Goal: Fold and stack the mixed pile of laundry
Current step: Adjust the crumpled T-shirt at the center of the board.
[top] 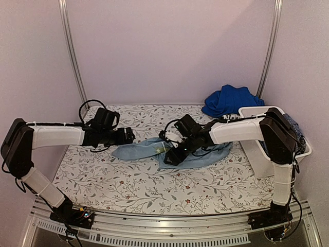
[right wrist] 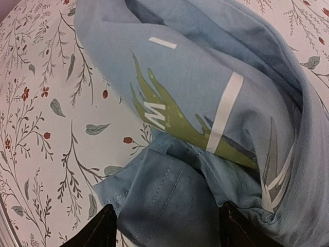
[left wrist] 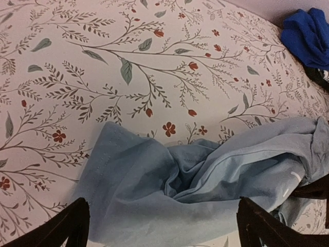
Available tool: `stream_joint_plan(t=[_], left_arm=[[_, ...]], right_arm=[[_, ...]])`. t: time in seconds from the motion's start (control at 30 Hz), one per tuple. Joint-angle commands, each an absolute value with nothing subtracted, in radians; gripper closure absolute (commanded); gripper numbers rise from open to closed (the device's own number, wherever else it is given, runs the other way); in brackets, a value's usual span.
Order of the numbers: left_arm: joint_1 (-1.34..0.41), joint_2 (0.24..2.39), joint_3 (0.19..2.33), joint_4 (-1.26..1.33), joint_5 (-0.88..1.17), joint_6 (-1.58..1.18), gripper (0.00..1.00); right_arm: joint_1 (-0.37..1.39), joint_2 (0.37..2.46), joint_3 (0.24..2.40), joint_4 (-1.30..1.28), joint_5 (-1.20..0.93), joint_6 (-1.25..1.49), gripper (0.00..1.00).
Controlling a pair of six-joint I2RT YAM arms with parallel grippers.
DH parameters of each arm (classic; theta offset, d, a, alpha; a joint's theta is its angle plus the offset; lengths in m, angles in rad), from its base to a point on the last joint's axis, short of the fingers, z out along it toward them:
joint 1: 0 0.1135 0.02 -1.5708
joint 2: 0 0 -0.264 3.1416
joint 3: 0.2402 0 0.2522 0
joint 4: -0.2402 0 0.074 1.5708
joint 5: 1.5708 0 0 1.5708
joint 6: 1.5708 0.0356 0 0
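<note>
The large pale blue garment (top: 139,150) lies crumpled across the middle of the table. My left gripper (top: 131,135) hovers at its left end, open wide, and its dark fingers (left wrist: 72,226) stand either side of a rumpled fold (left wrist: 154,190). My right gripper (top: 172,157) is low over the garment's middle. It is open too, with a stitched hem (right wrist: 169,200) lying loose between its fingers (right wrist: 95,231). A green and white print (right wrist: 175,118) shows on the cloth beyond. The royal blue garment (top: 231,100) sits bunched at the back right.
A white tub (top: 257,110) stands at the right edge, with dark blue checked cloth (top: 295,126) lying inside it. The leaf-and-flower table cover (top: 128,180) lies under everything. Metal frame posts (top: 72,51) rise at the back corners.
</note>
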State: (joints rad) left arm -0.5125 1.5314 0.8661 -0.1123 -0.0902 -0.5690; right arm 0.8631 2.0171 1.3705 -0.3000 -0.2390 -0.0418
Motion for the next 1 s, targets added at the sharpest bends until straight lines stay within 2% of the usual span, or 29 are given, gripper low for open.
stream_joint_plan(t=[0.0,0.07,0.1,0.2,0.23,0.43,0.73,0.97], left_arm=[[-0.496,1.498,0.840,-0.123,-0.092,-0.582,0.00],[-0.494,1.498,0.840,-0.124,-0.094,-0.583,0.00],[-0.492,1.499,0.841,-0.125,-0.097,-0.583,0.00],[-0.485,1.498,0.842,-0.131,-0.108,-0.586,0.00],[-0.484,1.497,0.839,-0.131,-0.111,-0.585,0.00],[-0.467,1.504,0.827,-0.124,-0.102,-0.583,0.00],[-0.455,1.512,0.814,-0.110,-0.093,-0.575,0.00],[-0.455,1.519,0.786,-0.095,-0.083,-0.569,0.00]], right_arm=[[0.872,2.075,1.434,-0.338,-0.136,-0.033,0.36],[0.872,2.094,1.456,-0.355,-0.101,-0.031,0.42],[0.873,2.108,1.466,-0.366,-0.087,-0.032,0.48],[0.874,2.110,1.487,-0.401,-0.042,-0.031,0.79],[0.874,2.096,1.485,-0.406,-0.036,-0.026,0.85],[0.859,1.871,1.484,-0.427,0.049,-0.034,1.00],[0.749,1.647,1.508,-0.478,-0.024,-0.052,1.00],[0.716,1.509,1.504,-0.478,0.096,-0.039,1.00]])
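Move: The right gripper hangs part-open just over the crumpled T-shirt; the fold it will pinch lies about 2 cm ahead and 3 cm below. From that gripper, the shirt's printed patch is roughly 4 cm ahead and 4 cm to the left, the shirt's left end some 21 cm left and 2 cm ahead, and the blue pile about 25 cm ahead and 24 cm right. From the left gripper, that fold is roughly 17 cm right, 5 cm back and 8 cm below. Ease the right gripper a couple of centimetres forward and down into the T-shirt, shut the fingers on the fold, then lift it fast, about 25 cm, drifting right and a little forward towards the blue pile's side while the fingers tip outward and the hand turns somewhat clockwise. Let the left gripper, open and empty, drift a little left above the shirt's left end. ##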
